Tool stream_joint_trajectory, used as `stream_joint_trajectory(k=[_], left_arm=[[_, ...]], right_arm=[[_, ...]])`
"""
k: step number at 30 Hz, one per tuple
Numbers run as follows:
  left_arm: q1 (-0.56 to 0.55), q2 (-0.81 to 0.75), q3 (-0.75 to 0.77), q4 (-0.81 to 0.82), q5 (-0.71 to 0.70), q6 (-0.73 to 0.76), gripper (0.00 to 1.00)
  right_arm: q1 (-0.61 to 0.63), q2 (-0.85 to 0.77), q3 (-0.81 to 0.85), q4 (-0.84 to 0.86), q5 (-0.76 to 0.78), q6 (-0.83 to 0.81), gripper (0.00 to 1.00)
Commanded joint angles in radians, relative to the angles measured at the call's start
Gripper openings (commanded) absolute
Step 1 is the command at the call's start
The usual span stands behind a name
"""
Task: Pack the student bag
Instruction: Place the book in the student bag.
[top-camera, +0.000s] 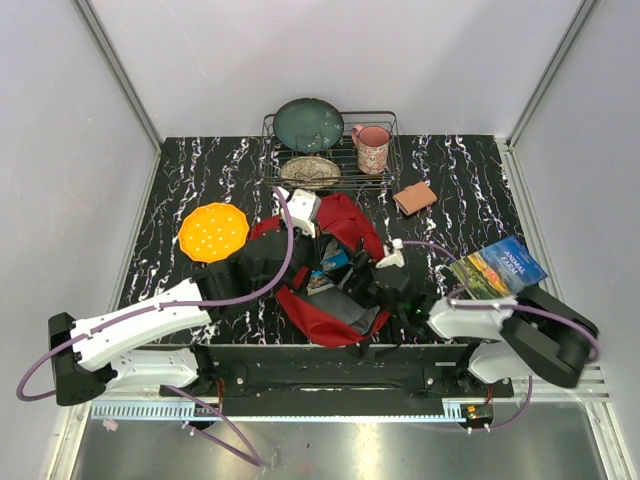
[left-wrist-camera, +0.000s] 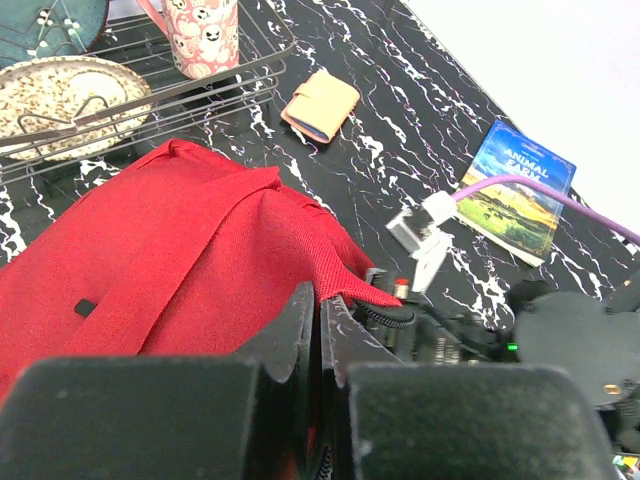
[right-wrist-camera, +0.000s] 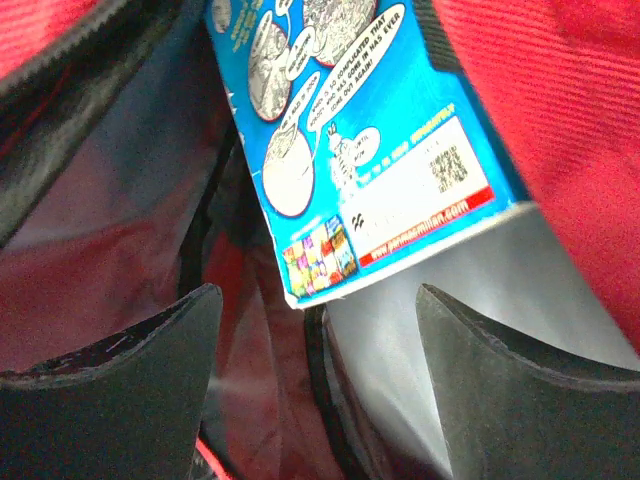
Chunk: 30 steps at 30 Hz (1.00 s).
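Observation:
The student bag (top-camera: 345, 225) is a large red fabric backpack lying open in the middle of the table. My left gripper (left-wrist-camera: 320, 305) is shut on the red rim of the bag (left-wrist-camera: 180, 250) by its black zipper and holds the opening up; in the top view this gripper (top-camera: 318, 222) is at the back of the bag's mouth. My right gripper (right-wrist-camera: 318, 310) is open inside the bag's mouth. A blue book with cartoon speech bubbles (right-wrist-camera: 360, 130) stands just beyond its fingertips, touching neither. In the top view the right gripper (top-camera: 352, 285) reaches in from the right beside that book (top-camera: 328, 268).
A wire dish rack (top-camera: 385, 120) at the back holds a teal plate (top-camera: 308, 123), a speckled plate (top-camera: 310, 170) and a pink mug (top-camera: 371, 148). An orange disc (top-camera: 213, 232) lies left, a tan wallet (top-camera: 414, 198) back right, and an Animal Farm book (top-camera: 497, 267) right.

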Motion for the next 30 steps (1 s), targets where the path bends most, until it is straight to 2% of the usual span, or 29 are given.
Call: stream_joint_trajectory(k=[1,3,7,13,16,19,24,25,28,30], left_arm=[[0.006,-0.031,0.0,0.095,0.025,-0.025,0.0],[0.006,-0.034,-0.002,0.098,0.029,-0.028,0.0],[0.008,-0.037,0.003,0.093,0.034,-0.016,0.0],[0.008,-0.042,0.003,0.086,0.037,-0.017,0.0],[0.008,-0.054,-0.003,0.087,0.029,-0.017,0.0],[0.008,-0.057,-0.006,0.096,0.031,-0.016,0.0],[0.008,-0.048,0.001,0.096,0.051,-0.028,0.0],[0.008,-0.05,0.004,0.095,0.054,-0.028,0.0],[0.008,-0.047,0.007,0.089,0.055,-0.028,0.0],[0.008,-0.044,0.008,0.076,0.057,-0.028,0.0]], right_arm=[[0.011,-0.193,-0.069,-0.118,0.043,-0.013,0.84],[0.011,-0.255,-0.062,-0.187,0.034,-0.024,0.82],[0.011,-0.269,-0.081,-0.114,0.043,-0.023,0.69],[0.011,-0.278,0.004,-0.242,0.03,-0.044,0.69],[0.009,-0.272,-0.004,-0.321,0.02,-0.029,0.61],[0.009,-0.238,-0.062,-0.249,0.043,-0.004,0.57],[0.009,-0.132,0.016,-0.221,0.04,-0.032,0.58],[0.011,-0.093,0.02,-0.185,0.036,-0.038,0.58],[0.002,-0.013,-0.012,0.109,0.059,-0.055,0.54],[-0.017,0.021,0.007,0.145,0.028,-0.067,0.5]])
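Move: The blue book lies part-way inside the open student bag, its middle about 6 cm ahead of my right hand, 3 cm to the left and 5 cm below. The brown wallet is some 17 cm ahead and 16 cm right, and the Animal Farm book roughly 35 cm right and 2 cm ahead. From my left hand, which still pinches the raised flap, the blue book is about 6 cm ahead, 2 cm right and 22 cm below. I draw my right hand back and to the right, away from the blue book's near end, about 3 cm, while lifting it some 3 cm. Then I sink it about 5 cm behind that end and start nudging forward and left again, partly closing the open fingers as I go. My left hand keeps its pinch on the flap, holding the bag's mouth up. ##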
